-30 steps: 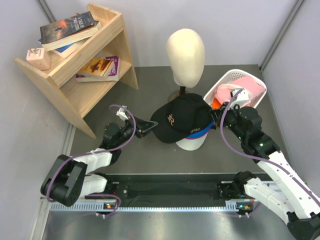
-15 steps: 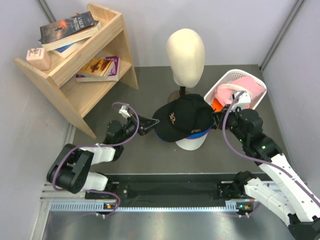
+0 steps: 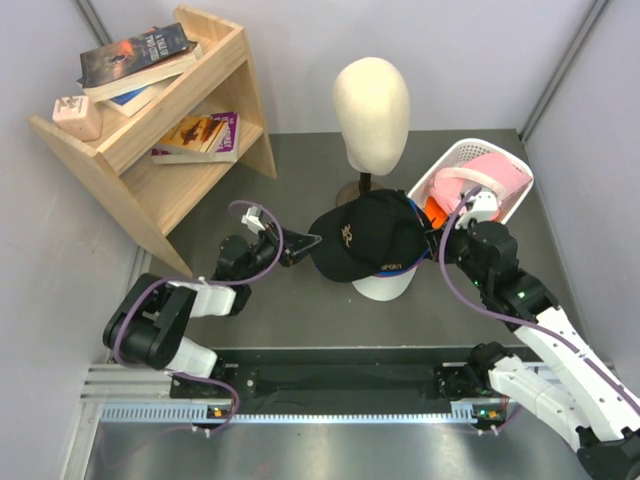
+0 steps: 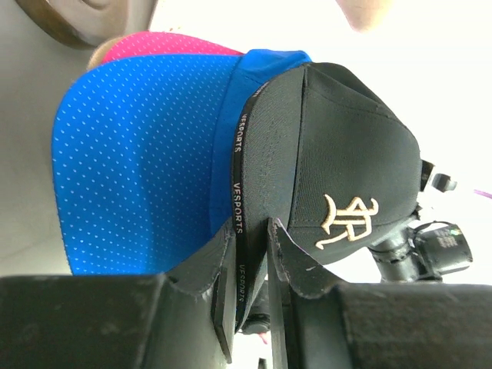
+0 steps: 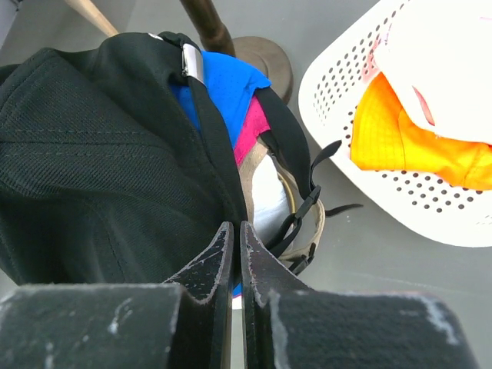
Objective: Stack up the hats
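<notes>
A black cap with a gold logo lies on top of a stack of caps: blue, with white at the bottom. My left gripper is shut on the black cap's brim; in the left wrist view the brim edge runs between the jaws, with the blue cap and the magenta cap under it. My right gripper is shut on the black cap's rear edge; its jaws stand pressed together. Blue, magenta, white and tan layers show below.
A white basket at the back right holds a light pink hat and an orange bucket hat. A cream mannequin head stands behind the stack. A wooden shelf with books fills the back left.
The black cap has shifted right and back over the stack. My left gripper followed it to the right, and my right gripper drew back slightly towards the basket.
</notes>
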You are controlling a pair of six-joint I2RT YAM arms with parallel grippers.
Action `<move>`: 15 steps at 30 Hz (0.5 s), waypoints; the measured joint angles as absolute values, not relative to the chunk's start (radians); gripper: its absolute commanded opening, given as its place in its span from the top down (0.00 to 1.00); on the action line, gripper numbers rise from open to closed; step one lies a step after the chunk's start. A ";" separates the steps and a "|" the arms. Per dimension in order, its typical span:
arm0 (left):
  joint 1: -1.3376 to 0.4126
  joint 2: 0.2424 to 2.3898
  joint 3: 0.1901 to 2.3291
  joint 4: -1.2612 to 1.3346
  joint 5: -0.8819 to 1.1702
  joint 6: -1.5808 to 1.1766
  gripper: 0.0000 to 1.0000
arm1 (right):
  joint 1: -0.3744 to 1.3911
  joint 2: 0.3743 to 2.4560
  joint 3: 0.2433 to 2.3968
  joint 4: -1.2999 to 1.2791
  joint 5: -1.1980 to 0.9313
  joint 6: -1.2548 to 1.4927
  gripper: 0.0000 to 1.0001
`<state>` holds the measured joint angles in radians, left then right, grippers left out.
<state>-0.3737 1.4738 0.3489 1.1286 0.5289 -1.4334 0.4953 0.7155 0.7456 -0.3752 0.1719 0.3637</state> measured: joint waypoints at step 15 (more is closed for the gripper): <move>-0.374 1.407 0.513 0.741 0.482 -1.155 1.00 | 0.495 0.733 0.744 -0.376 0.202 0.350 0.48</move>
<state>-0.3737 1.4071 0.5133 0.7406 0.4824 -1.1545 0.4950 0.7334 0.7437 -0.3763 0.2024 0.3500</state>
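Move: The black hat already lies over the stack, its brim edge in my left fingers and its back strap in my right. Its middle, and the crown of the blue hat under it, lie about 13 cm to the right of my left hand, and about 13 cm to the left of my right hand and level with it. From my left hand the head stand's foot is some 12 cm ahead and 11 cm right. The basket sits roughly 14 cm ahead and 12 cm right of my right hand. With my right hand almost in place behind the hat, I open its shut fingers about halfway and let go of the black hat's back strap. Meanwhile my left keeps its pinch on the brim edge and draws it forward about 3 cm towards the head stand's side, rolling some 15 degrees so that the hand's left side rises. ##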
